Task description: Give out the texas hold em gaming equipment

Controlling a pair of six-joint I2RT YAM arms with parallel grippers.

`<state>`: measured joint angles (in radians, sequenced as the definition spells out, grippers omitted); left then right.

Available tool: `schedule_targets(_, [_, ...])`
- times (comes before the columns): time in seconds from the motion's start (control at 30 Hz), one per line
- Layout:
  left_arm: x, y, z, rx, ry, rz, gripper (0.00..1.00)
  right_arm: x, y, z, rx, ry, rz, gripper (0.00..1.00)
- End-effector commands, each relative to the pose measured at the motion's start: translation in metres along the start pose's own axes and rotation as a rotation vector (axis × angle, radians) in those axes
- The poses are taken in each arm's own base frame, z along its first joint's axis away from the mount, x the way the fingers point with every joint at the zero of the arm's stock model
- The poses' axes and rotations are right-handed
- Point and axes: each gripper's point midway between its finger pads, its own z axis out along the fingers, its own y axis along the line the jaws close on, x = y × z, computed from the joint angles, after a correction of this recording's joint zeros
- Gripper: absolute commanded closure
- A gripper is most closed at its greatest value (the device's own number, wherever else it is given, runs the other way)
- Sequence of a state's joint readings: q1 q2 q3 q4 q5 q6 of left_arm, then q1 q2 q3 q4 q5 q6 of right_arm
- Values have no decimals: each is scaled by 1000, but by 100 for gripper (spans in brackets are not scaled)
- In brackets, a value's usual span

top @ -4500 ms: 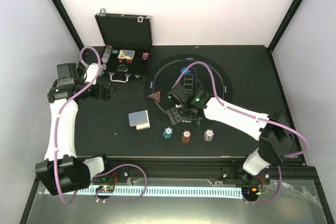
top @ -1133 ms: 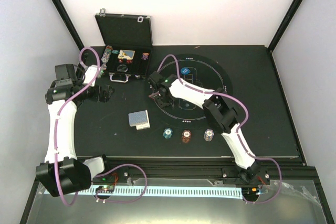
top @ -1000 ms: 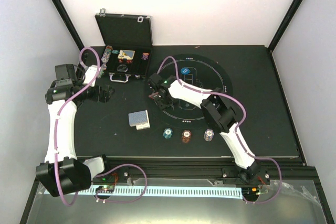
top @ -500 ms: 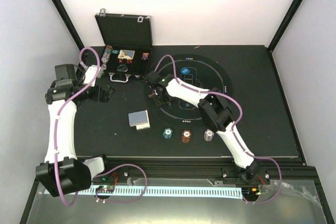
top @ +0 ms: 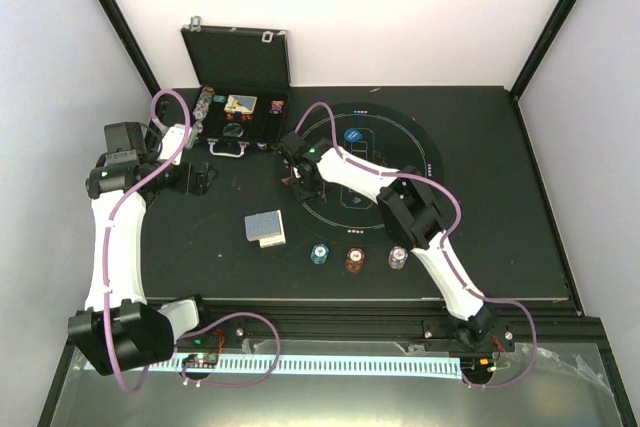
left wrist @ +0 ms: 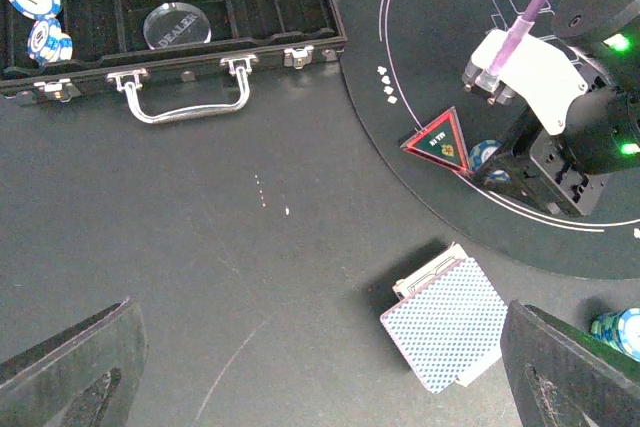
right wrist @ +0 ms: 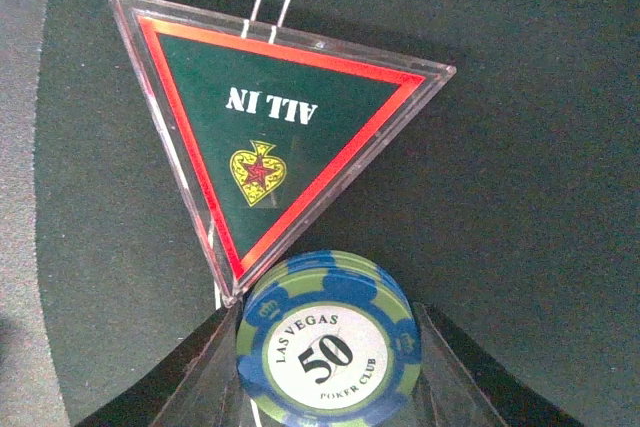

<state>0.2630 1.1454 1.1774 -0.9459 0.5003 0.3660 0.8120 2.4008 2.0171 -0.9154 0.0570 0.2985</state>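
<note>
A stack of blue-and-green "50" chips sits between the clear fingers of my right gripper, which is shut on it. The stack meets the near corner of the red triangle "ALL IN" marker at the mat's left rim. From above, my right gripper covers most of that marker. A blue-backed deck of cards lies left of the mat. Teal, red-brown and white chip stacks stand in a row near the front. My left gripper hovers open over bare table, holding nothing.
The open black case with chips, dice and a dealer button stands at the back left. A blue disc lies on the round black mat. My right arm stretches across the mat's middle.
My right arm swung from the mat's front to the triangle marker, carrying the chip stack, and over the last second crept slightly farther back-left. The left arm has not moved.
</note>
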Motion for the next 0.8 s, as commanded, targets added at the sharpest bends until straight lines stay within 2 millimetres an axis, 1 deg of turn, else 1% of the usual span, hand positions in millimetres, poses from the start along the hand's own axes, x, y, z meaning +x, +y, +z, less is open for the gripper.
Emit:
schedule_targets(0.0, [-14,-3,-13,5,-39,19,1,1,-15,-6,27,-6,3,75])
schedule_targets(0.1, [-14,-4,-13,6,-39,21,1,-1,-12,-6,17,-3,2,66])
schedule_targets(0.13, [-14,-4,-14,6,-40,23,1,-1,-12,-6,16,0,1,58])
schedule_targets(0.17, [-14,-4,-14,6,-40,25,1,-2,-12,-8,17,1,0,46])
schedule_targets(0.2, [-14,-5,-14,5,-40,27,1,-2,-12,-10,21,0,0,38])
schedule_targets(0.23, [-13,-5,-15,6,-40,28,1,-4,-14,-13,25,-7,0,33])
schedule_targets(0.37, [-14,-6,-16,5,-43,31,1,-6,-20,-34,62,-40,-1,19])
schedule_targets(0.43, [-15,-6,-17,5,-47,33,1,-3,-20,-49,71,-61,-1,17])
schedule_targets(0.5, [-17,-7,-18,6,-52,35,1,5,-16,-64,72,-84,-8,15])
schedule_targets(0.53, [-17,-7,-19,7,-54,36,1,10,-11,-76,67,-102,-17,14])
schedule_targets(0.57, [-18,-8,-19,8,-58,38,1,20,-5,-81,66,-104,-32,14])
schedule_targets(0.67, [-20,-9,-20,15,-70,42,1,51,12,-90,43,-98,-57,11])
schedule_targets(0.77, [-22,-10,-21,17,-76,45,1,87,26,-90,3,-74,-70,7])
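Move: The right hand still pinches the blue-white chip at mat level; its resting place is right between the fingers, 0 cm off in any direction. The ALL IN triangle lies about 3 cm ahead and 4 cm left; the card deck some 9 cm back and 9 cm left; the teal chip stack roughly 15 cm back and 4 cm right. From the left hand, the chip is about 5 cm ahead, 21 cm right and 23 cm below. The right fingers let go of the blue-white chip beside the triangle's tip, opening from under half to nearly wide while the hand stays almost in place. Then the hand lifts away about 7 cm and draws back about as far, with some 4 cm to the right, heading over the mat's near edge towards the teal chip stack. ##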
